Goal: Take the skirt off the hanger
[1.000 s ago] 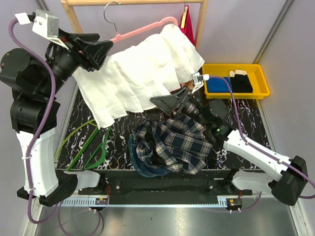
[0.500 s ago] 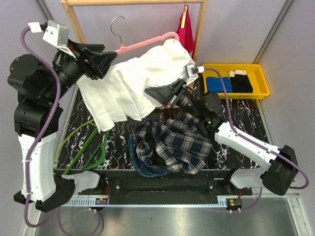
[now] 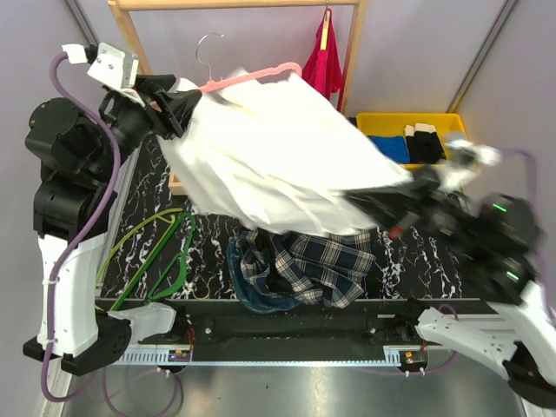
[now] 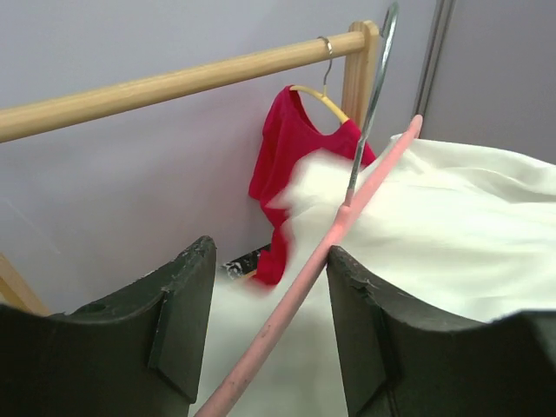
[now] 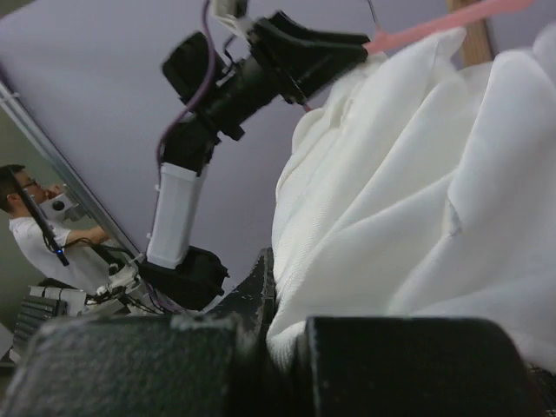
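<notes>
The white pleated skirt (image 3: 278, 148) hangs in the air, stretched taut between my two grippers. Its top is still over the thin pink hanger (image 3: 252, 76), whose metal hook is off the wooden rail. My left gripper (image 3: 178, 109) holds the hanger's left end; in the left wrist view the pink hanger (image 4: 304, 278) runs slantwise between the dark fingers of that gripper (image 4: 269, 252). My right gripper (image 3: 382, 207) is shut on the skirt's lower edge at the right. In the right wrist view white skirt cloth (image 5: 417, 174) is pinched in that gripper (image 5: 291, 321).
A red shirt (image 3: 321, 65) hangs on a pale yellow hanger (image 4: 317, 94) from the wooden rail (image 3: 234, 4). A plaid garment (image 3: 304, 261) lies on the table below the skirt. Green wire hangers (image 3: 165, 252) lie at the left. A yellow bin (image 3: 417, 139) stands at the back right.
My right gripper has shut on the skirt's edge and pulled it to the right and nearer, stretching the cloth. The left gripper has moved the hanger slightly down.
</notes>
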`<act>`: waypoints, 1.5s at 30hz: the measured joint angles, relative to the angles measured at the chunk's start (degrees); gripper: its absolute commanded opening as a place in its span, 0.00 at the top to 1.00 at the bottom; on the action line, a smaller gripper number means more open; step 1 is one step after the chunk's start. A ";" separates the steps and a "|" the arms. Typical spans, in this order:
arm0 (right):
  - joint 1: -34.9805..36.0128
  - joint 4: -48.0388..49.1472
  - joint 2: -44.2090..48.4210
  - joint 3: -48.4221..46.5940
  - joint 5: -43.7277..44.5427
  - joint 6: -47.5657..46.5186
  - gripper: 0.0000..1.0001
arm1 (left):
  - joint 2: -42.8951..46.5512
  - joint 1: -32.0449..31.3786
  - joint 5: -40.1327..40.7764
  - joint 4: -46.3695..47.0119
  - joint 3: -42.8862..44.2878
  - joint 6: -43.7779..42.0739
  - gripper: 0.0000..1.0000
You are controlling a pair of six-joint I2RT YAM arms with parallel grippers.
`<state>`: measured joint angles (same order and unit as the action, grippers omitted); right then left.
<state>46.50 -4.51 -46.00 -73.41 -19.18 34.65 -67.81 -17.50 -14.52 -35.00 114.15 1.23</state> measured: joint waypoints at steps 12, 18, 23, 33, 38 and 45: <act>-0.02 -24.00 27.02 -5.31 16.85 -2.29 1.00 | -7.28 1.55 5.70 5.01 0.50 -3.19 1.00; 0.00 -30.34 19.06 -3.52 18.16 -2.73 1.00 | -7.17 1.55 5.79 5.22 0.39 -2.69 1.00; 0.00 -29.31 7.54 -8.85 14.27 -4.42 1.00 | -1.53 1.55 6.25 6.78 -6.16 -2.91 1.00; -0.02 -17.77 -11.96 -32.72 -2.64 -4.79 1.00 | 12.00 3.65 14.86 6.88 -21.86 -4.83 1.00; 0.00 -14.12 -16.02 -40.30 -6.14 -4.63 1.00 | 19.47 10.86 19.06 4.63 -31.15 -6.19 1.00; 0.00 -10.08 -25.99 -56.48 -9.35 -4.83 1.00 | 30.58 15.12 27.30 0.92 -43.74 -11.69 1.00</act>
<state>46.50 -14.59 -71.99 -129.88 -28.53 29.82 -37.23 -2.37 12.78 -34.09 70.41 -10.46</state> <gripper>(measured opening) 0.014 0.544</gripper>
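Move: Between the hands hangs the white skirt, its near edge already pinched by the right hand; its middle lies about 18 cm left of that hand and 9 cm ahead, roughly level. The pink hanger's middle is some 31 cm left, 19 ahead, 8 above; the clothes basket 11 left, 8 ahead, 48 below. The left hand holds the hanger by one arm; the green hangers wait about 16 cm left, 6 back, 56 below, the rack base 14 right, 25 ahead, 57 below. Pulling the pinched skirt away from the hanger, the right hand swings right about 17 cm and back 10, returns forward and left most of that way, then lifts it over 20 cm. The left keeps hold of the hanger, goes forward 7 cm and back, then swings left and down about 15 cm, turning some 40 degrees counter-clockwise towards the green hangers. ##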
